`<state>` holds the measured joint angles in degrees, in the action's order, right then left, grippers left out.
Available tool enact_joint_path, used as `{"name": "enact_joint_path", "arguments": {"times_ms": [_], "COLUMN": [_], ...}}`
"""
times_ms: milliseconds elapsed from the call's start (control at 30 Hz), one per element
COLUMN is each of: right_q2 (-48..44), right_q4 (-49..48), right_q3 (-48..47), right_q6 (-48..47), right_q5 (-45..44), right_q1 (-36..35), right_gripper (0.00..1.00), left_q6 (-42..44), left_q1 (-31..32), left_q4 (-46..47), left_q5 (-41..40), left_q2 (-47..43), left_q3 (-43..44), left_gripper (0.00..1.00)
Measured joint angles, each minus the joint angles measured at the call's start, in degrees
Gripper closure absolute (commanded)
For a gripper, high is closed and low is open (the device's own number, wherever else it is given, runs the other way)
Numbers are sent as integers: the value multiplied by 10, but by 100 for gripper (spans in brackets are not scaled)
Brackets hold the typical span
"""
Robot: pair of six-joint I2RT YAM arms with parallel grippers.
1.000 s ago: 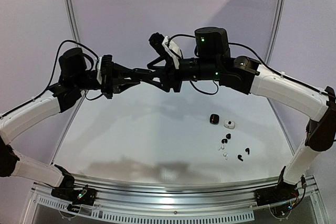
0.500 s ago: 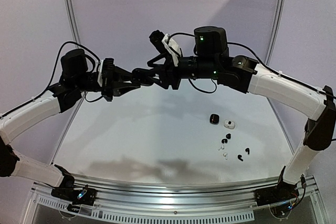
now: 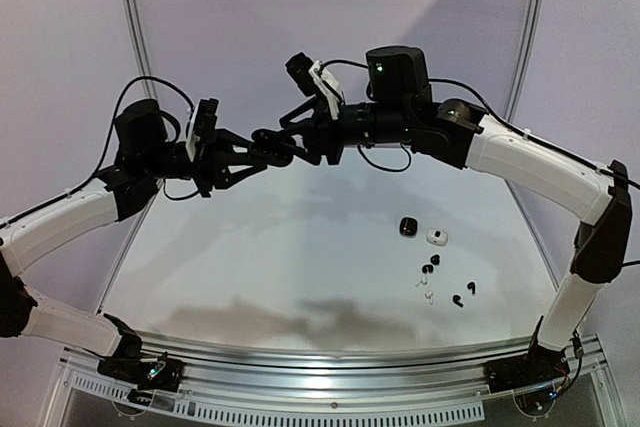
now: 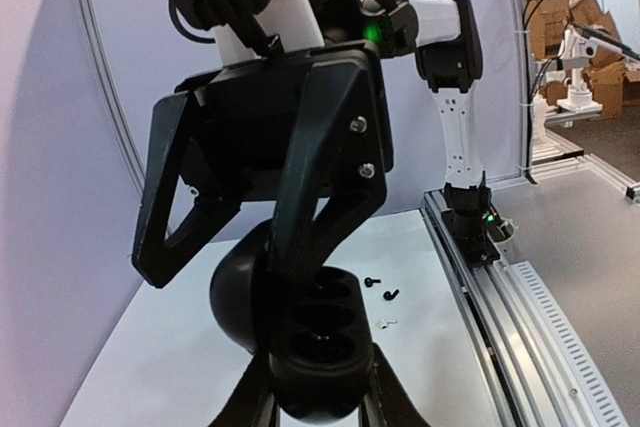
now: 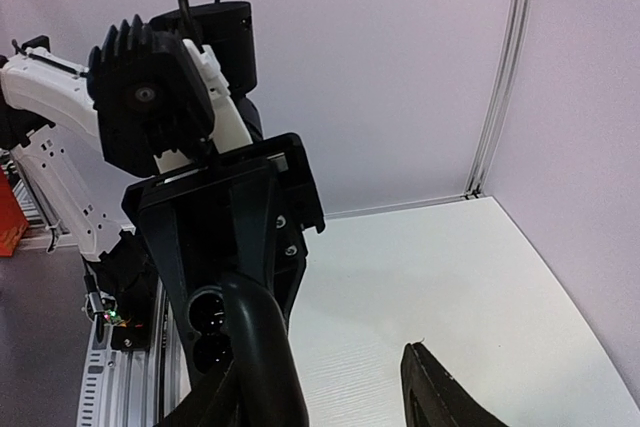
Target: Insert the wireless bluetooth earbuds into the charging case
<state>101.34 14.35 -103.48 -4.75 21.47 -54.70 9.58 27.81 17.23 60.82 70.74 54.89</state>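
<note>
High above the table, my left gripper [image 3: 262, 150] is shut on an open black charging case [image 4: 325, 347], whose two round wells look empty. Its domed lid [image 4: 238, 297] stands up behind them. My right gripper [image 3: 292, 140] meets it head-on with jaws apart. One right finger [image 4: 300, 197] reaches down between lid and wells; the other [image 4: 160, 217] hangs free beside the lid. In the right wrist view the case's wells [image 5: 207, 315] sit by my right gripper [image 5: 325, 397]. Several tiny earbuds lie on the table, black ones [image 3: 429, 269] and white ones [image 3: 424, 289].
A shut black case [image 3: 407, 227] and a white case [image 3: 436, 237] sit on the white table at the right, just behind the earbuds. A rail [image 3: 330, 362] runs along the near edge. Both arms span the middle, well above the surface.
Both grippers, still meeting at the case, have barely moved. The right wrist has turned a little. The earbuds and cases on the table have not moved.
</note>
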Motion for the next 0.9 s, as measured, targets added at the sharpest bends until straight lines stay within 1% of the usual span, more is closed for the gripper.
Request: {"name": "enact_joint_path", "arguments": {"times_ms": [200, 367, 700, 900], "right_q2": [2, 7, 12, 13], "right_q4": [-4, -7, -9, -34], "right_q3": [-1, -1, -7, -12], "right_q6": [14, 24, 36, 61], "right_q5": [41, 64, 78, 77], "right_q1": [7, 8, 8, 11], "right_gripper": [42, 40, 31, 28], "left_q6": [-64, -93, -103, -103], "left_q1": [0, 0, 0, 0], "left_q4": [34, 45, 48, 51], "left_q5": [2, 3, 3, 0], "left_q2": [0, 1, 1, 1], "left_q3": [-11, -16, -24, -31], "left_gripper": [100, 100, 100, 100]}}
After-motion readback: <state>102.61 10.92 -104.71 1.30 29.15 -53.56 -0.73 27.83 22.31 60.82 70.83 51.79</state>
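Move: The left hand still pinches the open charging case, whose middle sits about 2 cm right of its finger pads, level and in line. From the right hand the case is roughly 3 cm back, 3 cm to its left and 2 cm lower. The raised lid, on the case's forward side, is some 1 cm back, 3 cm left and 1 cm below the right hand, one finger lying at the lid. The right finger comes free of the opened lid: the hand first eases back about 1 cm towards its base, turning slightly counter-clockwise, then climbs some 1.5 cm to stand clear above the case while its fingers spread wider. The left hand keeps its pinch, rolling the case about 10 degrees so that its forward side dips, and sinks about 1 cm. ##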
